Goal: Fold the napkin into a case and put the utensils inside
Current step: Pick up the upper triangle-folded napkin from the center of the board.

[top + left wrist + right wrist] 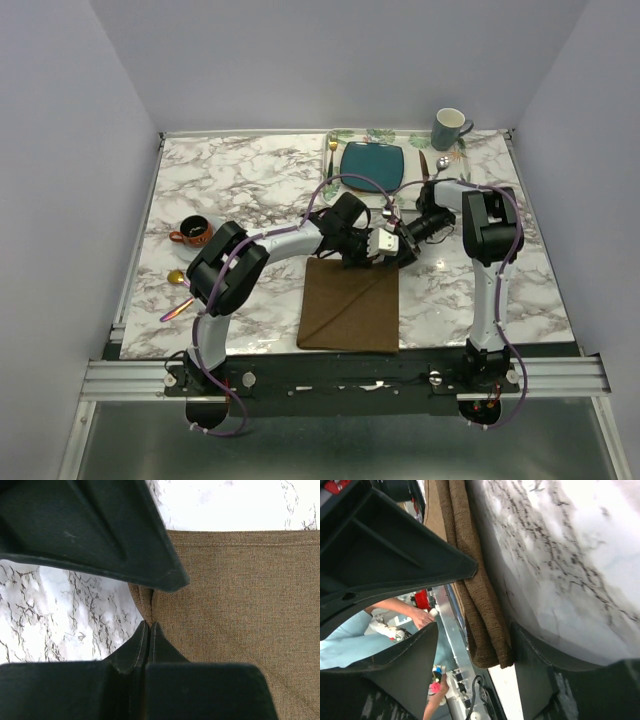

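Observation:
The dark brown napkin [350, 305] lies folded near the table's front edge. My left gripper [346, 256] is at its far edge. In the left wrist view the jaws [149, 626] are shut, pinching a fold of the napkin [240, 605]. My right gripper [400, 254] is at the napkin's far right corner. Its fingers [477, 630] stand open on either side of the layered napkin corner [480, 605], with one finger low against the marble and a gap to the other. An iridescent utensil with a golden spoon bowl [176, 290] lies at the table's left edge.
An orange cup [193, 232] stands at the left. At the back lies a leaf-printed placemat [400, 137] with a teal plate [372, 166], a gold fork [331, 155], a dark knife [423, 166], a spoon [441, 162] and a grey mug [450, 128].

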`<move>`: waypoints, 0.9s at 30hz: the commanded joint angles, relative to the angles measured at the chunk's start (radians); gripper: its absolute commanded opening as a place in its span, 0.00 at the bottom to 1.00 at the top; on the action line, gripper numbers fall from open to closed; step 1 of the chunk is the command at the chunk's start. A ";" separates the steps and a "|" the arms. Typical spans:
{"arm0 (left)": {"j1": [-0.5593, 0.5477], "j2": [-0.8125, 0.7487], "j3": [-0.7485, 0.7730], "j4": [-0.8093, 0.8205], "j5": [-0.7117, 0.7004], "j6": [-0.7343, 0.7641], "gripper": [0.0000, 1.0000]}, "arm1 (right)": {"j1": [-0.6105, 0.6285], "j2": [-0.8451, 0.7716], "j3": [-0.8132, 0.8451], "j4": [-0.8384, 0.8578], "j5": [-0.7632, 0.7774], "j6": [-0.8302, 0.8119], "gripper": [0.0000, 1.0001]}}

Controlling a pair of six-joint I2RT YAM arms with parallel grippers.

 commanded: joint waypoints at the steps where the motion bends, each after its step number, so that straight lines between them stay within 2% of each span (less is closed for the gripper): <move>1: 0.010 -0.005 0.015 -0.008 0.027 0.017 0.00 | 0.012 -0.059 -0.017 -0.018 0.012 -0.028 0.65; 7: 0.012 0.003 0.030 -0.022 0.036 0.012 0.00 | 0.024 -0.097 -0.040 0.077 0.086 0.030 0.47; 11: 0.016 0.011 0.052 -0.042 0.038 -0.005 0.00 | 0.039 -0.114 -0.047 0.111 0.114 0.047 0.30; 13: 0.018 0.012 0.067 -0.071 0.035 -0.003 0.16 | 0.044 -0.123 -0.052 0.128 0.132 0.055 0.25; 15: 0.035 0.005 0.073 -0.095 0.033 -0.020 0.40 | 0.048 -0.130 -0.057 0.146 0.150 0.059 0.15; 18: 0.108 -0.035 0.072 -0.164 0.103 -0.034 0.54 | 0.050 -0.142 -0.061 0.161 0.181 0.055 0.04; 20: 0.156 -0.048 0.096 -0.273 0.160 -0.017 0.59 | 0.052 -0.165 -0.073 0.174 0.198 0.049 0.01; 23: 0.246 -0.029 0.147 -0.431 0.211 0.018 0.67 | 0.056 -0.205 -0.096 0.209 0.224 0.030 0.01; 27: 0.314 0.015 0.187 -0.569 0.211 0.082 0.75 | 0.079 -0.283 -0.151 0.261 0.262 0.001 0.01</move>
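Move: The left hand's shut tips still pinch the napkin's far edge, about 4 cm left of its far-right corner; the far-left corner lies some 14 cm to this hand's left, about level ahead. The right hand's open fingers already straddle the far-right corner, which is only about 2 cm to its right and level ahead. The teal plate is roughly 20 cm ahead of the left hand; the tray's knife is about 19 cm ahead and 8 cm right of the right hand. The right hand stays within a centimetre of its place and shuts its fingers on the rolled far edge beside the far-right corner, its fingertips tipping some 15 degrees further down as it takes over the hold. While those fingers are closing, the left hand opens, lets go of the edge and sweeps away fast, about 8.5 cm left with some 4.5 cm forward and a little rise, towards the far-left corner. ##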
